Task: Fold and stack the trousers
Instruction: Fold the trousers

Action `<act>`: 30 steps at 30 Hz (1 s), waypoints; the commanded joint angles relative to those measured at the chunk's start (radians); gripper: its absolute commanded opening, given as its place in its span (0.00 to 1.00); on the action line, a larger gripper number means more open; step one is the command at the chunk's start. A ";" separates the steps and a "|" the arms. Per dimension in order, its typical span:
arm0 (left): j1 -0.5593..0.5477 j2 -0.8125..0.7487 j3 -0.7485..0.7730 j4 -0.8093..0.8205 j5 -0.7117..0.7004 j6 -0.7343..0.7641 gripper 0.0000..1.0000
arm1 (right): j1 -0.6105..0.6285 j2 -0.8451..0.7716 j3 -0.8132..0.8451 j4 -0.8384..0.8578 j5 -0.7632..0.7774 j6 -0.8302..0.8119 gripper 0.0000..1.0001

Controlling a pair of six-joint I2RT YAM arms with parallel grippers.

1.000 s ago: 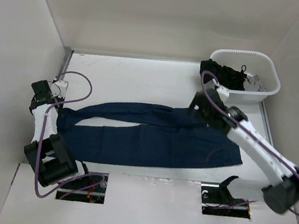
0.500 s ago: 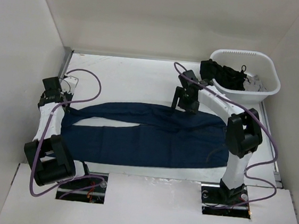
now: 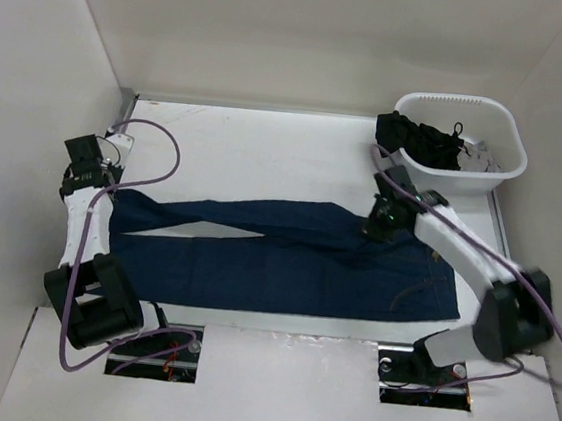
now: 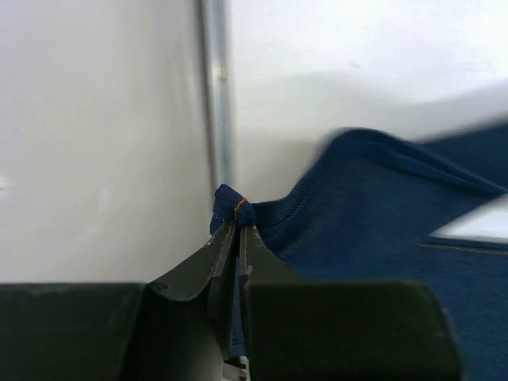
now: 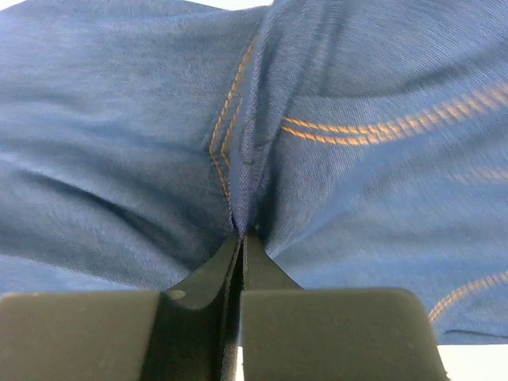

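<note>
The dark navy jeans [image 3: 276, 255] lie lengthwise across the table, legs to the left, waist to the right. My left gripper [image 3: 85, 182] is shut on the far leg's hem corner [image 4: 232, 208] at the table's left edge, by the metal rail [image 4: 216, 95]. My right gripper [image 3: 380, 221] is shut on a pinch of denim at the far edge of the seat, by an orange-stitched seam [image 5: 225, 135]. Blue cloth [image 5: 357, 159] fills the right wrist view.
A white basket [image 3: 468, 109] at the far right corner holds black garments with white bits [image 3: 439, 145]. White walls close in on the left, back and right. Two cut-outs with cables sit in the near shelf by the arm bases.
My right arm swung left to the mid-thigh area, then back right and down onto the seat. The left gripper moved slightly with the hem. The jeans shifted and straightened somewhat.
</note>
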 commanded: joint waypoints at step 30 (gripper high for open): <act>0.003 -0.035 0.055 -0.076 0.042 0.038 0.01 | 0.001 -0.244 -0.064 -0.082 0.426 0.125 1.00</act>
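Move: About 13 cm back from the right hand and 5 cm below it, roughly straight in line, lies the near leg's crotch end, where the pinched denim is being taken. The waist end is some 18 cm to the right and 9 cm back; the basket is about 19 cm ahead and 18 cm right. From the left hand, which holds the far leg's hem, that crotch end lies some 55 cm right, 16 cm back and 10 cm lower. Drawing the still-pinched ridge of denim back over the near leg, the right hand travels about 17 cm in a low arc, drifting right and turning some 25 degrees clockwise. Its fingers part low over the near leg, then it rises, opens wide and swings forward, then right. The left hand keeps the hem, swaying some 3 cm out and up, then back right. ##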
